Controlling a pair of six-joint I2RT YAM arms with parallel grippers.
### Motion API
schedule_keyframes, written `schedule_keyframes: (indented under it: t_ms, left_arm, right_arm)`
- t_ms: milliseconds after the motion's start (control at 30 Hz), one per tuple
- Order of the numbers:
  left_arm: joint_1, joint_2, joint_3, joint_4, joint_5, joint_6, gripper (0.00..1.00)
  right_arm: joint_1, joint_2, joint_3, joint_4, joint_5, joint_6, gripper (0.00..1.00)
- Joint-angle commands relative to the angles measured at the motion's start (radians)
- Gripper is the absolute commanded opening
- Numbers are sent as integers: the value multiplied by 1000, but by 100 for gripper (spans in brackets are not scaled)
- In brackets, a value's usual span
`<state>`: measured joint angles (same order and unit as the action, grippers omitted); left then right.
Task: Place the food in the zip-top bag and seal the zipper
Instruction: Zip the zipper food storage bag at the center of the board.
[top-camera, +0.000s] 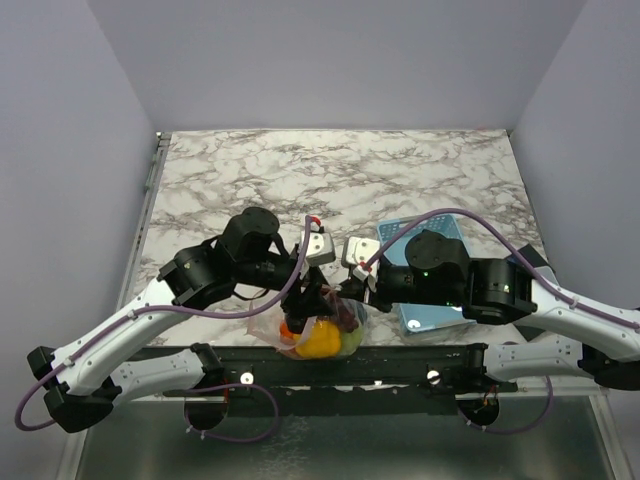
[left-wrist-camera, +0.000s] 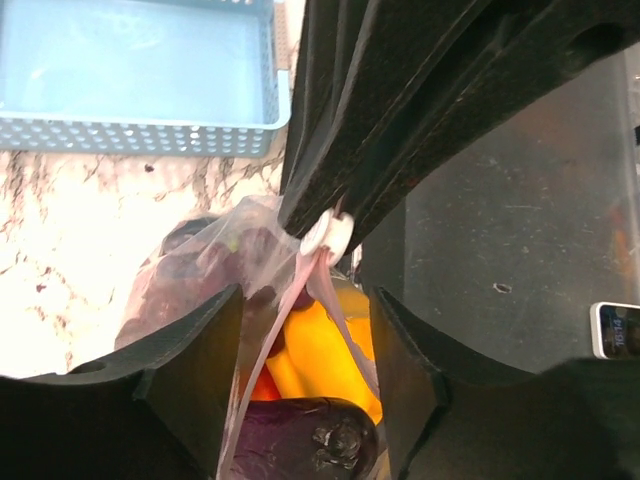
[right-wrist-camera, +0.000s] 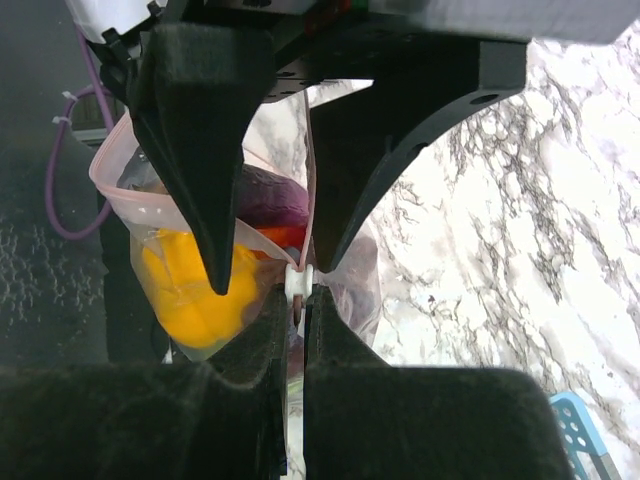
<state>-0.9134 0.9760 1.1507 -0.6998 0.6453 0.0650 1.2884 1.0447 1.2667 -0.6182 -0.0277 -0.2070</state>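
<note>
The clear zip-top bag sits at the table's near edge, between both arms. It holds the food: a yellow piece, a purple eggplant, and orange and dark red pieces. My right gripper is shut on the white slider of the pink zipper. My left gripper stands open just beside it, its fingers straddling the bag's mouth with the pink strip between them, not pinched. Part of the mouth gapes over the yellow piece.
A light-blue basket lies under my right arm, its perforated wall just beyond the bag. The marble table stretches behind the arms. Below the bag is the dark frame at the table's front edge.
</note>
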Motion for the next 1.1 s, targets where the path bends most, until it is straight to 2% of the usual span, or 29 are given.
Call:
schedule_keyframes:
  t_ms: [0,233,333,600,833,933,1067]
  left_arm:
    - [-26,6,33,-81,-130,-14,52]
    - [-41,10,60,-120,-171,-18,22]
    - [-43,13,66,-126,-163,-17,0]
    - [-48,-4,89,-130,-82,-2,0]
    - [-49,-14,101,-130,-31,2,0]
    - [-48,-16,95,-130,-35,2,0]
    - [-50,-13,96,-130,-30,3,0]
  right_arm:
    - [5,-3,57,23,81,43,1]
    - [5,21,71,8,123,78,1]
    - [5,27,70,5,137,97,1]
    - [5,18,54,17,156,121,1]
    - [6,-49,-34,111,120,95,22]
    - [6,-81,-80,156,104,82,39]
    - [5,-134,-152,216,77,68,47]
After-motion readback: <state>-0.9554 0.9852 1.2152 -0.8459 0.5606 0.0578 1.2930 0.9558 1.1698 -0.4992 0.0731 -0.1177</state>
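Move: The zipper's closed end with its white slider sits about 3 cm to the right of the left hand and 1 cm lower, level with it, the bag's two zip strips already running between the open left fingers. From the right hand, still shut at the strip end, the slider is about 1 cm to its left. The yellow pepper in the bag is some 6 cm back of the left hand and 8 cm below; the grapes are about 3 cm back, 3 cm right and 10 cm below. Forward and slightly down, by about 1 cm, the left hand eases in as its fingers close fully, pinching the two zip strips together beside the slider; it then draws back about 1.5 cm, still shut. Keeping its grip, the right hand carries the zipper end forward about 1.5 cm, turning slightly clockwise, then opens roughly halfway to let go and backs off up and right about 1.5 cm. ##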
